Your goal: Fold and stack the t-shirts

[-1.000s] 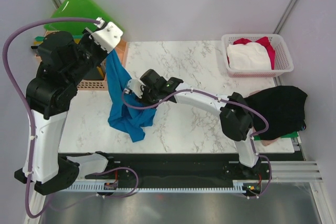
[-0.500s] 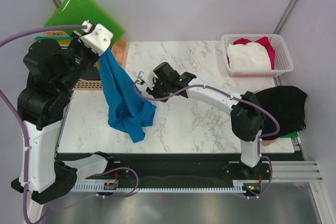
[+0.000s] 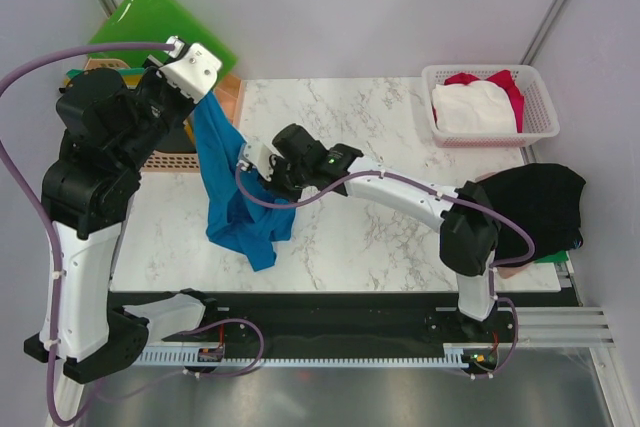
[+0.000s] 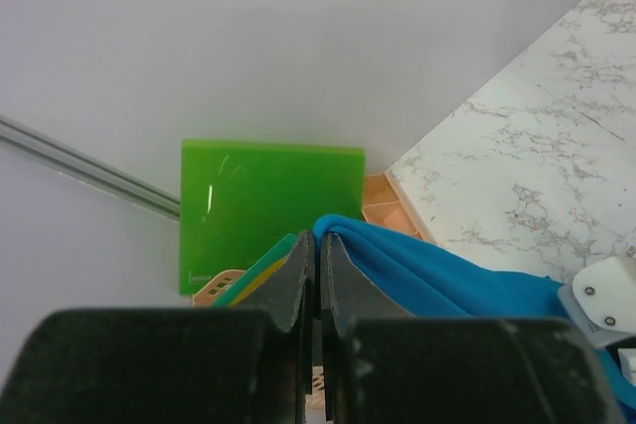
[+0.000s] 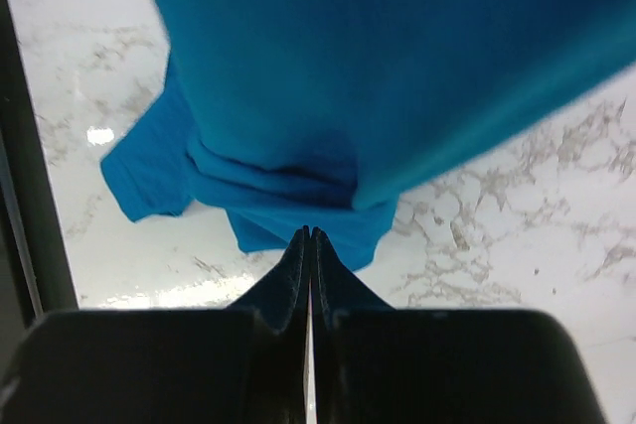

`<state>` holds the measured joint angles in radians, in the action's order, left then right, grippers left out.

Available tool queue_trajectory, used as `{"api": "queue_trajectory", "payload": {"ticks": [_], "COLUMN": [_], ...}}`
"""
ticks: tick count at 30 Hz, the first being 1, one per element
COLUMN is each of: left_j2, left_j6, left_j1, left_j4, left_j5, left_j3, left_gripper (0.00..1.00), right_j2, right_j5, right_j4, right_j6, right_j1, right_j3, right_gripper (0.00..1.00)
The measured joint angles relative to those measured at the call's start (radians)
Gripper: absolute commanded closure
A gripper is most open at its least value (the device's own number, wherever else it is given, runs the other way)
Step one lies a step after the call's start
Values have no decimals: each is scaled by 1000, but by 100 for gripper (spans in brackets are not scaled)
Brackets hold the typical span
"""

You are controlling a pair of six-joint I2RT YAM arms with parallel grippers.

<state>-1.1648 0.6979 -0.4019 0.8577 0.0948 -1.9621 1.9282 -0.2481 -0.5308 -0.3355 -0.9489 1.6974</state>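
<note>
The bright blue t-shirt (image 3: 236, 197) hangs from my left gripper (image 3: 205, 94), which is raised over the table's far left corner; the shirt's lower end lies bunched on the marble. In the left wrist view the left gripper (image 4: 320, 237) is shut on a fold of the blue t-shirt (image 4: 447, 275). My right gripper (image 3: 258, 169) is beside the hanging cloth at mid-height. In the right wrist view the right gripper (image 5: 310, 231) is shut, nothing shows between its jaws, and its tips sit just below the blue t-shirt (image 5: 338, 76). A black t-shirt (image 3: 535, 202) lies at the right edge.
A white lattice basket (image 3: 534, 130) at the back right holds a white t-shirt (image 3: 472, 107) and a red t-shirt (image 3: 512, 87). Green folders (image 3: 155, 17) lean behind the left arm, above a tan crate (image 3: 172, 161). Pale pink cloth (image 3: 508, 270) peeks from under the black shirt.
My right gripper pulled back from the blue shirt half a second ago and has come back to it, to the left. My left gripper barely moved, still holding the shirt.
</note>
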Motion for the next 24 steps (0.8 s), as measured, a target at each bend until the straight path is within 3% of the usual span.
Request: {"api": "queue_trajectory", "payload": {"ticks": [7, 13, 19, 24], "left_j2": [1, 1, 3, 5], "left_j6": [0, 0, 0, 0], "left_j1": [6, 14, 14, 14], "left_j4": [0, 0, 0, -1], "left_j5": [0, 0, -1, -3], "left_j3": [18, 22, 26, 32], "left_gripper": [98, 98, 98, 98], "right_j2": [87, 200, 187, -6], "right_j5": [-25, -43, -42, -34], "right_j4": [21, 24, 36, 30], "right_j6": [10, 23, 25, 22], "right_j1": [-45, -48, -38, 0], "right_j3": [152, 170, -32, -344], "right_gripper": [100, 100, 100, 100]}}
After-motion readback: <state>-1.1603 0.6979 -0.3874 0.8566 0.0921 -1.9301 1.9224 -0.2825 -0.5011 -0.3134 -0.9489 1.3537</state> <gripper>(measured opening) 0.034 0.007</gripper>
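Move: The left gripper still holds the blue t-shirt's top high over the table. Its loose lower part lies some 49 cm below that hand, about 6 cm back and 6 cm to its right. From the shut right gripper, this lower part is roughly 10 cm left, 5 cm back and 13 cm below. The peach file rack stands about 27 cm left of the right gripper and 13 cm farther out. Swing the shut right gripper, which seems to keep a pinch on the blue shirt's edge, about 5 cm left with a slight rise. Then sweep it down some 14 cm and to the right about 12 cm, drawing back 5 cm late and tilting the fingers further down. Keep the left gripper closed on the shirt's top, high up and almost still. ##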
